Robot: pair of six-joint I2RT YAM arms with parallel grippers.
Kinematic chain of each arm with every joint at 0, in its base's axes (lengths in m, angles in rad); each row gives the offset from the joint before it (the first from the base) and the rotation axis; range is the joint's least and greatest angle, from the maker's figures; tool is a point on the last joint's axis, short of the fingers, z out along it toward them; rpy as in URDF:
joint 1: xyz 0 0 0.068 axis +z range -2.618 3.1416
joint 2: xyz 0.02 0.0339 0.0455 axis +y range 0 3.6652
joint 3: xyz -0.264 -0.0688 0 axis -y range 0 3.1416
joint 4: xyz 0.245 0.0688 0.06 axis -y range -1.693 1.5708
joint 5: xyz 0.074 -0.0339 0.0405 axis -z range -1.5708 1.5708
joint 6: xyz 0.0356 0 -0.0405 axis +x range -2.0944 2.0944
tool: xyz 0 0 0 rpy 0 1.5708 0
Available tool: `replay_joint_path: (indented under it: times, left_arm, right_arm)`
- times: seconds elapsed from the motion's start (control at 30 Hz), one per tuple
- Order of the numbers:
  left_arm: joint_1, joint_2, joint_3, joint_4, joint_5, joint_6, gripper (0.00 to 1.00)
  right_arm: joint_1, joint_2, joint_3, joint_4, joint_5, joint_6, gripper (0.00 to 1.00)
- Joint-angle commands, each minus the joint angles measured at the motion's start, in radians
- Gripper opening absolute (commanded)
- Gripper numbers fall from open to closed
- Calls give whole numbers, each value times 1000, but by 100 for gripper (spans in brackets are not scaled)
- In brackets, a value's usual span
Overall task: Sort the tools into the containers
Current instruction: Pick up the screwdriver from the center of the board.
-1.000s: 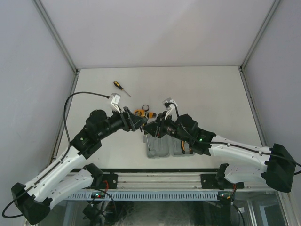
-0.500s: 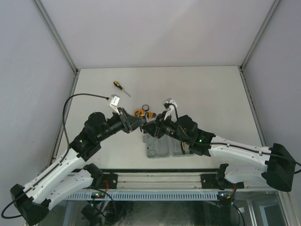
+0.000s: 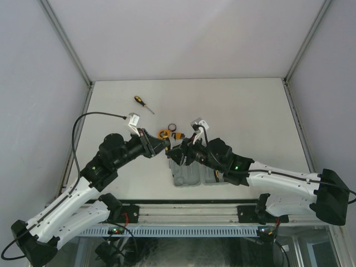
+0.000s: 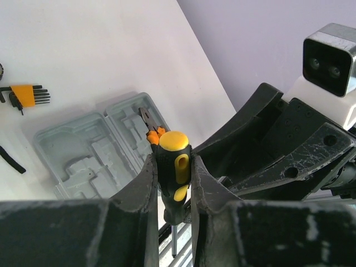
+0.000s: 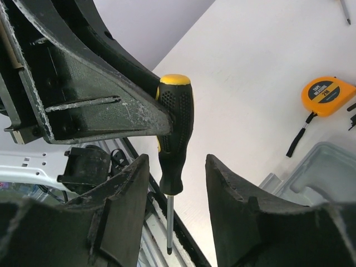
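Note:
A black-and-yellow screwdriver (image 4: 173, 167) hangs tip-down above the table, with my left gripper (image 4: 173, 169) shut on its handle. My right gripper (image 5: 177, 167) is open, its fingers standing either side of the same screwdriver (image 5: 177, 128) without touching it. From above, the left gripper (image 3: 165, 146) and the right gripper (image 3: 176, 151) meet nose to nose over the far-left corner of the open grey case (image 3: 189, 177). Orange-handled pliers (image 4: 153, 129) lie in one half of the case (image 4: 83, 161). A second screwdriver (image 3: 142, 103) lies at the far left.
The orange tape measure (image 3: 164, 133), a black ring (image 3: 172, 127) and the hex key set (image 3: 179, 135) lie on the table just beyond the grippers. The hex key set (image 4: 25, 94) and tape measure (image 5: 327, 94) also show in the wrist views. A rail runs along the near table edge.
My left gripper has closed on the screwdriver's handle. My right gripper's jaws have since opened off it. Both grippers shifted slightly left.

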Motion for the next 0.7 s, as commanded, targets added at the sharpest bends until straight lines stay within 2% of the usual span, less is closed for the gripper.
replay_joint_path:
  times: [0.0,0.2,0.3,0.4,0.43,0.5,0.67]
  left_arm:
    - [1,-15,4,27,-16,0,0]
    - [1,-12,3,27,-15,-4,0]
    - [1,-15,2,22,-33,-7,1]
    - [1,-22,3,19,-42,-7,6]
    - [1,-22,4,17,-43,-7,12]
    - [1,-21,7,10,-45,-6,29]
    - [1,-29,15,-30,-74,7,54]
  right_arm:
    - [12,10,10,10,-10,-17,43]
    - [13,35,10,31,-18,-6,32]
    - [12,36,10,41,-21,-4,23]
    - [9,31,10,33,-14,7,12]
    - [8,27,10,29,-10,10,10]
    - [7,17,10,11,5,18,5]
    - [2,-10,9,-60,74,30,0]
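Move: The left hand holds the upright screwdriver by its handle, the tool's middle about 4 cm below that hand. The right hand's half-open fingers flank the lower handle, with the screwdriver's middle roughly 1 cm to their left, 1 cm below and level fore-and-aft. On the table some 23 cm below the right hand, the grey case's left tray lies about 5 cm right and 1 ahead, the tape measure 17 ahead and 5 left, and the hex keys 16 ahead and 1 right. The right hand sinks about 1.5 cm, easing slightly to its left, while its fingers close from about half open until they pinch the lower end of the screwdriver's handle just above the shaft. Only once that grip is made does the left hand, otherwise nearly still, spread its fingers to about half open around the upper handle, letting go without backing away yet. ##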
